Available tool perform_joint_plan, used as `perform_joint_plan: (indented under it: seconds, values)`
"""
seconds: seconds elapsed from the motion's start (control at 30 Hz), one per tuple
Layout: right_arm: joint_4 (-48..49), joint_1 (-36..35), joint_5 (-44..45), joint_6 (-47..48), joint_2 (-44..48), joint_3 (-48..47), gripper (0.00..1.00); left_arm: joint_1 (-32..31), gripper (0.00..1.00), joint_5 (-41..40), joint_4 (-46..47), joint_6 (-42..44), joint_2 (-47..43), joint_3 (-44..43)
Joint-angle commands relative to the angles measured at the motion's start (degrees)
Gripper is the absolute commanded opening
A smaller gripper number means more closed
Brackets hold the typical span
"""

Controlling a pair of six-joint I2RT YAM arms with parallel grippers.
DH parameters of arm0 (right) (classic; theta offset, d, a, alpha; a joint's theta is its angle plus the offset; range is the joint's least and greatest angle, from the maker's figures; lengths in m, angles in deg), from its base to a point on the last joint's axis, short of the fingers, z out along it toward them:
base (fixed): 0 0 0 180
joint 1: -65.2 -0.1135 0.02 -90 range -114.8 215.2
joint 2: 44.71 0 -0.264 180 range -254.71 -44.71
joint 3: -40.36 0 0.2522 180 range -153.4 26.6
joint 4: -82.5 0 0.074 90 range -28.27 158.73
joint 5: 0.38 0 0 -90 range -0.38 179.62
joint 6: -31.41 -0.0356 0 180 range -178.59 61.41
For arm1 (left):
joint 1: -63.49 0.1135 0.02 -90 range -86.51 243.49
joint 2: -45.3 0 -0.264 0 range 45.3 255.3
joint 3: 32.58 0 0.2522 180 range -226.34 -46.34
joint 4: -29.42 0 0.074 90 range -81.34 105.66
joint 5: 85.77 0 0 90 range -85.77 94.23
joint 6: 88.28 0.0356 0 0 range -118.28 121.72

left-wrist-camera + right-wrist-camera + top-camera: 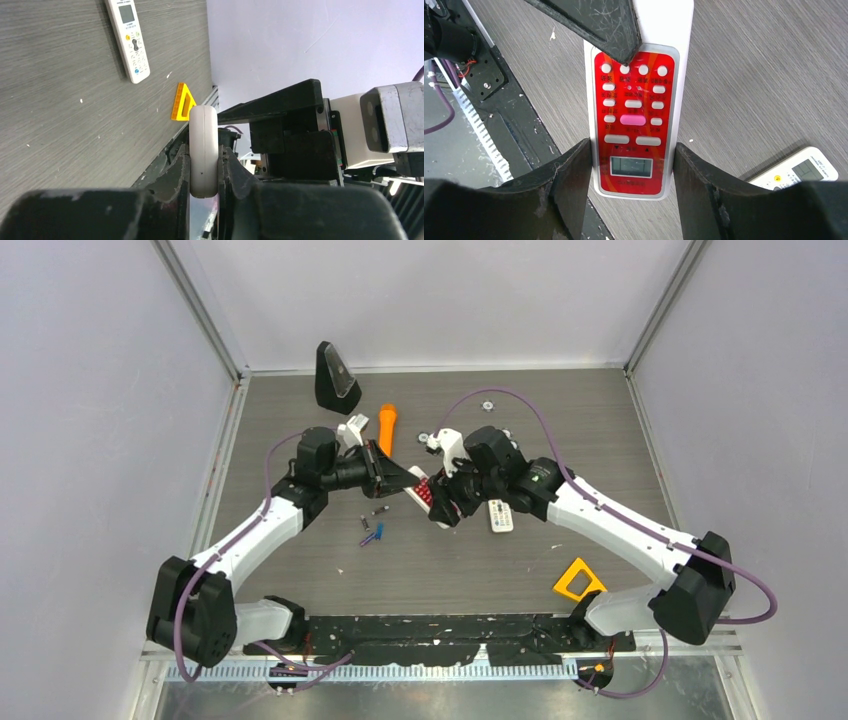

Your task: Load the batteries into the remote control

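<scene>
A white remote with a red button face (pixel 422 492) hangs in the air between my two grippers, above the table's middle. My left gripper (pixel 405 480) is shut on its front and back faces, seen edge-on in the left wrist view (pixel 203 145) between the jaws (pixel 204 170). My right gripper (pixel 440 508) is shut on the screen end (pixel 634 110), its jaws (pixel 631 165) against both long sides. The left gripper's finger (pixel 599 25) covers the far end. Four batteries lie on the table below: two dark grey (pixel 380 510), one blue (pixel 378 532), one purple (pixel 367 538).
A second white remote (pixel 500 515) lies under the right arm; it also shows in both wrist views (pixel 129 37) (pixel 796 172). A yellow triangle (pixel 578 580) lies front right. An orange torch (pixel 387 428) and a black wedge-shaped object (pixel 335 378) stand at the back.
</scene>
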Motion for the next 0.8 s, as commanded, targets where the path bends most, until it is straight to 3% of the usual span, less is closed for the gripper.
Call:
perform_joint_plan:
  seconds: [0.0,0.1,0.17,0.27,0.37,0.6,0.77]
  values:
    - [6.05,-0.59,2.44,-4.86,3.53,-1.60,0.56,-0.33,0.00,1.36,2.35,-8.67,-1.20,-1.49]
    - [12.02,-0.50,4.37,-8.19,8.63,-0.06,0.89,-0.19,0.00,0.15,6.02,-19.22,-3.06,0.60]
    - [17.97,-0.50,4.81,-10.88,12.74,2.47,0.98,-0.19,0.00,-1.09,10.41,-27.72,-4.24,3.23]
    - [24.45,-0.48,5.49,-14.62,17.53,5.83,0.95,-0.19,0.00,-3.77,16.26,-39.17,-6.73,8.08]
    - [28.07,-0.47,8.64,-17.26,21.55,6.72,0.95,-0.29,0.00,-6.82,14.48,-47.20,-11.32,10.72]
    - [36.39,-0.49,13.68,-22.91,24.97,8.87,0.95,-0.33,0.00,-11.69,-10.23,-50.25,-21.28,3.58]
    - [33.30,-0.58,6.22,-11.48,25.68,7.84,0.95,-0.28,0.00,-15.60,-38.18,-46.04,-23.31,-8.08]
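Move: Both hands hold the red remote: its middle is about 3 cm back, 3 cm right and 2 cm below the left hand. From the right hand it lies some 2 cm ahead, 3 cm left and slightly above. The loose batteries lie roughly 10 cm left of the left hand, 1 cm back and 17 cm below; the white remote on the table is about 9 cm ahead of the right hand, 14 cm right and 15 cm below. Open the right gripper wide to let go of the display end, then lift it steeply clear, about 20 cm, tipping its fingers up towards level. Keep the left pinch on the other end; roll that wrist some 45 degrees to swing the display end up and to the right, drawing the hand left and a little back while rising about 8 cm, mostly late. ##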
